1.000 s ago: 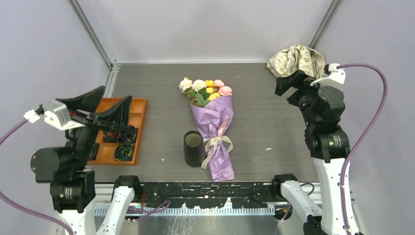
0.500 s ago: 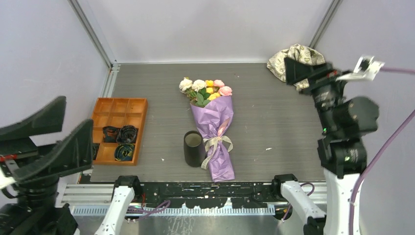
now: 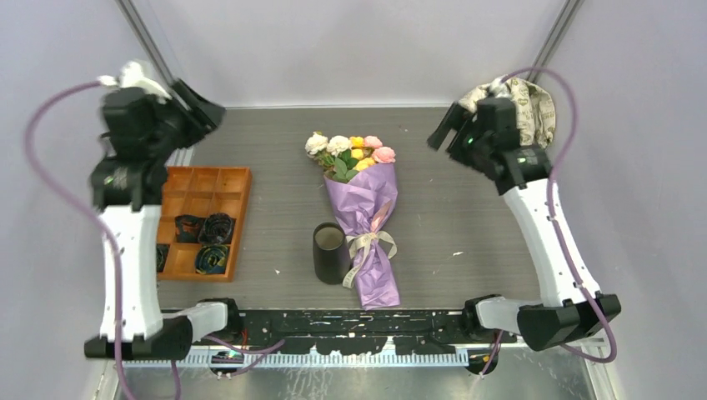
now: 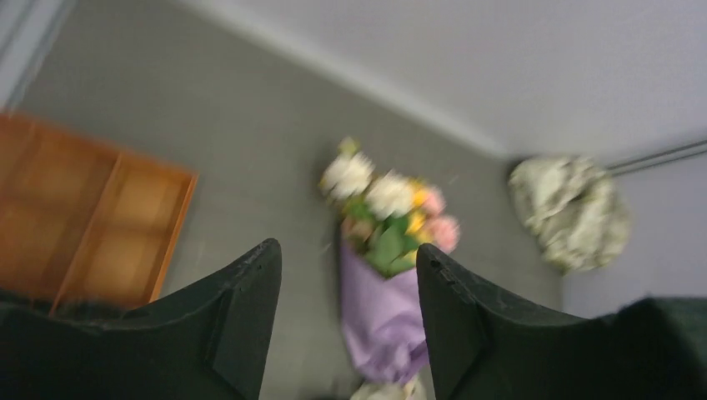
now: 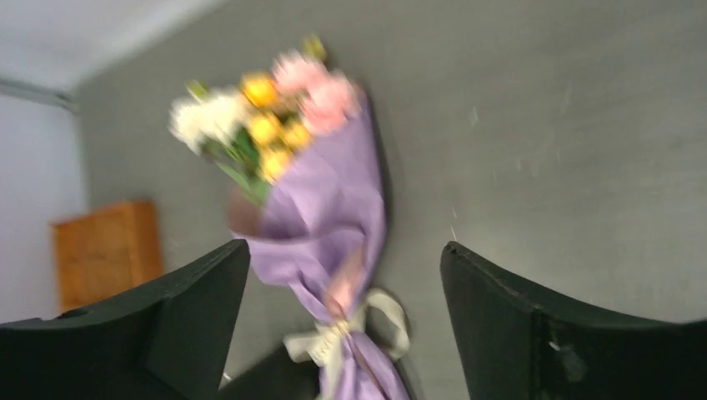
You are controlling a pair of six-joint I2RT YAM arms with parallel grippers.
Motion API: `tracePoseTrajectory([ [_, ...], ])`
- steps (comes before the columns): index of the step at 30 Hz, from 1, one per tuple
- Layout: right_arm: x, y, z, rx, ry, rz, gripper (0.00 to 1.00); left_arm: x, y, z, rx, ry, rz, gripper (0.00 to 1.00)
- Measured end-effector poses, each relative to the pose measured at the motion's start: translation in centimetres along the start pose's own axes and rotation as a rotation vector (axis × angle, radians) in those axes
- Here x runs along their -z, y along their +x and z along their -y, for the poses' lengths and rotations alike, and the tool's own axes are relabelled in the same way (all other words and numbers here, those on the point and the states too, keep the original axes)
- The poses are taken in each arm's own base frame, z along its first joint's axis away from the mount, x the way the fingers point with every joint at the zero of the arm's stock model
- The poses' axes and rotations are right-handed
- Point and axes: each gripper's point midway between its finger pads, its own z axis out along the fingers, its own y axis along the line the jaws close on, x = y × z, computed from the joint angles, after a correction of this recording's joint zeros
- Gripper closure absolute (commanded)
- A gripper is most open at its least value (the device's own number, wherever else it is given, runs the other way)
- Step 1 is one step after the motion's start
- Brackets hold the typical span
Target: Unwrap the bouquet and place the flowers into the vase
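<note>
The bouquet (image 3: 368, 218) lies in the middle of the table in purple wrapping, tied low down with a beige ribbon bow (image 3: 369, 243). Its flowers (image 3: 350, 152), cream, yellow and pink, point to the back. The black vase (image 3: 330, 252) stands upright, touching the wrapping's left side near the bow. My left gripper (image 3: 198, 110) hangs open high over the back left corner, and the blurred left wrist view frames the bouquet (image 4: 379, 308) between its fingers (image 4: 250, 308). My right gripper (image 3: 446, 132) hangs open high at the back right, to the right of the bouquet (image 5: 321, 217). Both hold nothing.
An orange compartment tray (image 3: 236, 218) with black coiled rolls (image 3: 216, 228) sits at the left. A beige patterned cloth (image 3: 523, 102) is bunched in the back right corner. Grey walls close the table on three sides.
Both arms have swung their grippers a little lower. Their grippers now hang over the back corners. Bouquet and vase have not moved.
</note>
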Motion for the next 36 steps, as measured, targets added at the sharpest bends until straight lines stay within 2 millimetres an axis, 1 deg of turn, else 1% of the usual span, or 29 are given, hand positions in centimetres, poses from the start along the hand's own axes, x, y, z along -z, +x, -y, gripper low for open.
tracePoseTrajectory([
  [1,-0.6,2.5,0.9,0.019,0.037,-0.063,0.21,-2.2,3.4,-2.6,0.004,-0.075,-0.104,0.38],
  [2,-1.2,5.1,1.7,0.039,0.067,-0.124,0.24,-3.2,6.0,-4.5,0.009,-0.128,-0.181,0.37],
  [3,-1.4,7.4,2.4,0.058,0.088,-0.176,0.26,-3.8,8.6,-6.3,0.01,-0.176,-0.251,0.37],
  [4,-1.5,9.3,2.8,0.075,0.101,-0.218,0.28,-3.9,11.0,-8.0,0.012,-0.222,-0.315,0.37],
  [6,-1.4,12.7,3.3,0.106,0.114,-0.288,0.32,-3.3,13.4,-9.4,-0.003,-0.265,-0.378,0.37],
  [7,-1.4,14.0,3.3,0.119,0.117,-0.316,0.35,-2.8,13.7,-9.6,-0.016,-0.271,-0.386,0.37],
  [8,-1.4,14.9,3.2,0.129,0.116,-0.333,0.38,-2.4,13.6,-9.4,-0.028,-0.262,-0.378,0.37],
  [10,-1.5,16.8,2.8,0.152,0.104,-0.366,0.45,-1.5,12.5,-8.5,-0.053,-0.224,-0.331,0.37],
  [12,-1.9,18.5,2.4,0.169,0.094,-0.399,0.47,-0.6,12.1,-7.8,-0.058,-0.184,-0.293,0.37],
  [13,-2.2,19.2,2.3,0.177,0.089,-0.415,0.48,-0.2,12.2,-7.6,-0.057,-0.168,-0.28,0.37],
  [14,-2.7,20.2,2.0,0.184,0.083,-0.436,0.5,-0.1,12.6,-7.7,-0.055,-0.161,-0.283,0.37],
  [18,-4.8,24.5,1.6,0.22,0.089,-0.542,0.5,0.5,15.5,-8.8,-0.048,-0.158,-0.329,0.37],
  [21,-6.0,27.1,1.0,0.242,0.079,-0.6,0.5,0.2,16.6,-9.3,-0.05,-0.168,-0.363,0.38],
  [24,-6.9,28.9,0.1,0.25,0.056,-0.634,0.5,-0.1,17.0,-9.5,-0.054,-0.176,-0.38,0.38],
  [28,-7.3,30.7,-1.2,0.253,0.021,-0.673,0.5,-0.2,17.0,-9.5,-0.059,-0.172,-0.381,0.39],
  [31,-7.5,31.3,-2.4,0.259,-0.002,-0.682,0.5,-0.2,17.5,-9.6,-0.06,-0.171,-0.395,0.39],
  [36,-7.6,31.7,-4.8,0.277,-0.052,-0.681,0.55,-0.2,18.2,-10.0,-0.073,-0.174,-0.417,0.39],
])
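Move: The ribbon knot on the bouquet lies about 21 cm to the right hand's left, some 9 cm back and 30 cm below it. The black vase stands roughly 8 cm farther left of the knot and 3 cm nearer the bases; the flower heads lie about 21 cm ahead of the knot and 4 cm left of it. From the left hand the knot is some 29 cm right, 5 cm back and 44 cm below. Down and left swings the right hand, dropping about 25 cm, steeply at first and with a short draw back, then sweeping some 20 cm left towards the ribbon knot. Its wrist tips down and turns counter-clockwise about 30 degrees while its fingers narrow from almost wide to half open around the line of a ribbon loop; contact can't be seen. The empty left hand sinks some 20 cm, mostly early, tipping down. ##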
